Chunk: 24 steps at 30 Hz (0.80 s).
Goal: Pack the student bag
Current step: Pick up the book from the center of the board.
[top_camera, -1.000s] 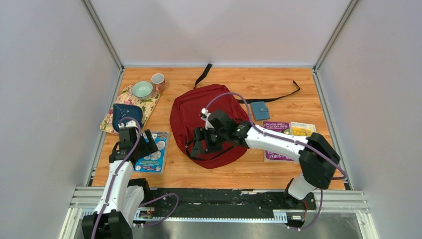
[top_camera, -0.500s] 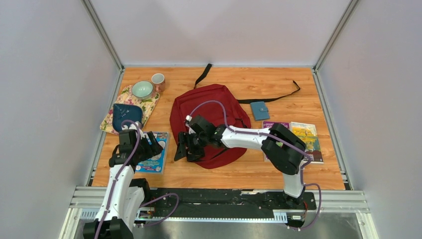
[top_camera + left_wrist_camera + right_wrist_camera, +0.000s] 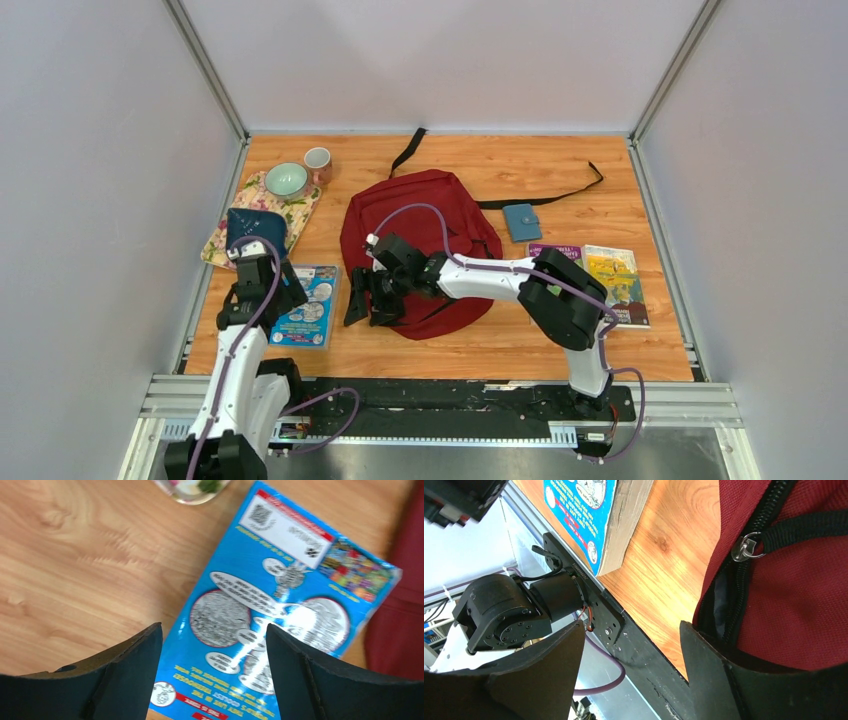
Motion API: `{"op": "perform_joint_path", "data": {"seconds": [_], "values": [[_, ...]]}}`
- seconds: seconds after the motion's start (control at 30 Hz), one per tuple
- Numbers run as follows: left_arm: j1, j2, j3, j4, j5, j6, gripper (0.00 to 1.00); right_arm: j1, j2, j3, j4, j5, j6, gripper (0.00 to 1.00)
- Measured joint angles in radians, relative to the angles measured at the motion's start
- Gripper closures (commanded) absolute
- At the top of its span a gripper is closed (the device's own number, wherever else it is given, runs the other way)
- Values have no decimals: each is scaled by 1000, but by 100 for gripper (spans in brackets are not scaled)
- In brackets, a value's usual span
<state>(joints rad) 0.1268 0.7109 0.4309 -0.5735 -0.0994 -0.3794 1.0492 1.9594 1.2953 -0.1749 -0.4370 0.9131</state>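
The student bag (image 3: 420, 235), a dark red backpack with black straps, lies flat in the middle of the wooden table. My right gripper (image 3: 368, 308) is at the bag's lower left edge, open with nothing between its fingers. In the right wrist view the gripper (image 3: 631, 627) has one finger next to the bag (image 3: 804, 580) and its black zipper, and the metal zipper pull (image 3: 744, 547) shows above it. My left gripper (image 3: 285, 297) hovers open over a blue book (image 3: 308, 305). The left wrist view shows this gripper (image 3: 212, 630) empty above the book's cover (image 3: 270, 610).
A teal wallet (image 3: 521, 221) lies right of the bag, with a purple book (image 3: 553, 252) and a yellow book (image 3: 612, 275) below it. At the back left a floral tray (image 3: 300, 208) carries a dark blue pouch (image 3: 255, 228) and a green bowl (image 3: 287, 180); a cup (image 3: 318, 160) stands beside it.
My right gripper has swept left from over the bag's middle to its lower left edge. The left gripper has shifted slightly over the blue book.
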Motion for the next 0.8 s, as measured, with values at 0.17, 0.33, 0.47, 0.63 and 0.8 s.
{"op": "perform_joint_path", "data": {"seconds": [0.17, 0.33, 0.47, 0.63, 0.8], "values": [[0, 99, -5, 18, -98, -6, 16, 2, -11, 0, -6, 1, -22, 25], [0, 135, -8, 42, -79, -9, 16, 10, -32, 5, -9, 8, -35, 26], [0, 108, -16, 47, 5, -18, 17, 21, -33, 14, -8, 25, -39, 26], [2, 59, -45, 58, 109, -39, 18, 35, -61, 14, -10, 82, -38, 26], [6, 32, -76, 84, 171, -51, 21, 41, -133, 10, -7, 154, -38, 26]]}}
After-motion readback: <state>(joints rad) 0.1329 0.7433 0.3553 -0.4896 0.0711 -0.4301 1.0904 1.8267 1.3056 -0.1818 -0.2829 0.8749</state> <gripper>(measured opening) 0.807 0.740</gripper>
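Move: The blue book's middle lies about 6 cm to the right of the left hand, level with it and some 3 cm lower; the left fingers are over its left part. The blue pouch lies about 13 cm ahead of that hand and 4 cm left, some 3 cm below. From the right hand the book is roughly 14 cm left, 3 cm ahead and 4 cm lower, while the red bag's middle lies 14 cm ahead and 12 cm right, 2 cm lower. The left hand's left finger comes against the book's left edge and pushes the book to the right: the open hand first sinks about 2 cm, edging left, then turns back and sweeps right nearly 5 cm, its wrist rolling right side down. The right hand, open and empty, rises about 5 cm beside the bag, its pointing direction levelling out about 10 degrees. ##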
